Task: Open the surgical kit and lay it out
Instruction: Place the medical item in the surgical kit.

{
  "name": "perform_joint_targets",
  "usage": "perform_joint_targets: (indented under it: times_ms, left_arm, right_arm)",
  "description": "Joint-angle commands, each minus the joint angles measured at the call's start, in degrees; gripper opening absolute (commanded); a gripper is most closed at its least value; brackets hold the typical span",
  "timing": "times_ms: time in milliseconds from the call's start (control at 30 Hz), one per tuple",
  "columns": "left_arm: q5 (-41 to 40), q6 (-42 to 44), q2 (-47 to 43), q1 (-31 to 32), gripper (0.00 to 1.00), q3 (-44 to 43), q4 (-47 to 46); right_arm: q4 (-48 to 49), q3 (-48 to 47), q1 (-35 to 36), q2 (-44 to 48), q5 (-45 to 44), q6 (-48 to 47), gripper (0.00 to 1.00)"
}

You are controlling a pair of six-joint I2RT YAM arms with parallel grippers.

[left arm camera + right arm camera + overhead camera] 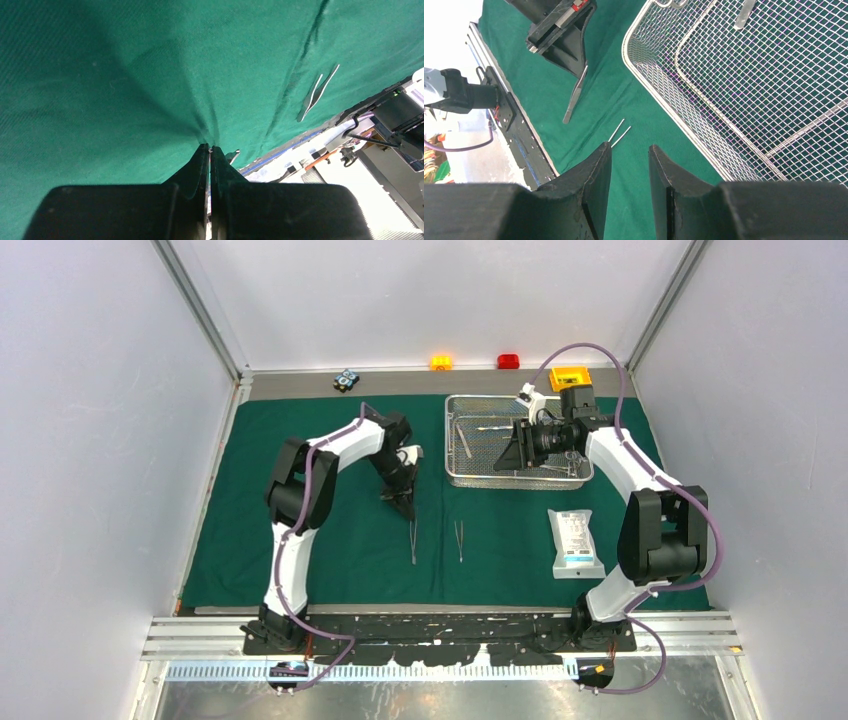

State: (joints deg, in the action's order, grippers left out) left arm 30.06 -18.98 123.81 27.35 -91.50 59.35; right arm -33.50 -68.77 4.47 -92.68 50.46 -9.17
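The dark green drape (300,530) lies spread flat over the table. On its far right part stands the steel wire-mesh tray (455,472) (659,95), with several slim silver instruments still inside. My right gripper (506,460) (629,147) hovers over the tray's near left corner, open and holding nothing. My left gripper (404,506) (209,148) is shut at the drape, pinching the far end of the forceps (412,542) (573,100); cloth creases run toward its tip. Tweezers (459,540) (316,91) (620,132) lie just right of them. The white pouch (575,542) rests further right.
A yellow box (570,377), an orange block (441,362), a red block (509,361) and a small dark object (347,380) sit on the bare strip behind the drape. White walls close both sides. The black base rail (440,625) runs along the near edge.
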Motion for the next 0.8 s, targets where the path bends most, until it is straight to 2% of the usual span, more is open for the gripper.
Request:
perform_joint_targets:
  times_ms: [0, 400, 633, 767]
  left_arm:
    - [1.11, 1.40, 1.86, 0.07, 0.03, -2.40, 1.69]
    - [1.31, 0.88, 2.93, 0.07, 0.16, -4.18, 1.69]
    - [1.25, 1.17, 2.13, -0.02, 0.20, -4.65, 1.91]
    - [0.87, 2.23, 0.17, -0.17, 0.25, -5.60, 2.42]
  right_arm:
    - [1.06, -0.42, -0.23, 0.01, 0.96, -0.67, 0.38]
    - [0.81, -0.62, -0.23, -0.67, 1.32, -0.65, 0.38]
    - [0.80, -0.75, -0.20, -0.59, 0.94, -0.59, 0.38]
    - [1.21, -1.86, -0.24, -0.18, -3.83, 0.44, 0.38]
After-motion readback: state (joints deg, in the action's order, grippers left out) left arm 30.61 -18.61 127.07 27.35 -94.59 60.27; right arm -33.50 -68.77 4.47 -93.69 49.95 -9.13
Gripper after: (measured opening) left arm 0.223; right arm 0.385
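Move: The left hand pinches the prong ends of a pair of tweezers, the joined end trailing back towards the robot; their spot on the green drape is centred about 4 cm back from this hand and 2 cm below. The laid tweezers are some 10 cm to its right and 5 cm back; the wire basket's middle is about 21 cm right and 15 cm ahead. From the right hand, the held tweezers are roughly 22 cm left, 11 cm back and 13 cm lower. Straight down about 1 cm, the left hand sets the prong ends of the tweezers onto the drape. Its fingers start parting as it sinks and go on to about a fifth open, letting go while the hand stays low, creeping forward about half a centimetre, with hardly any turn of the wrist. ##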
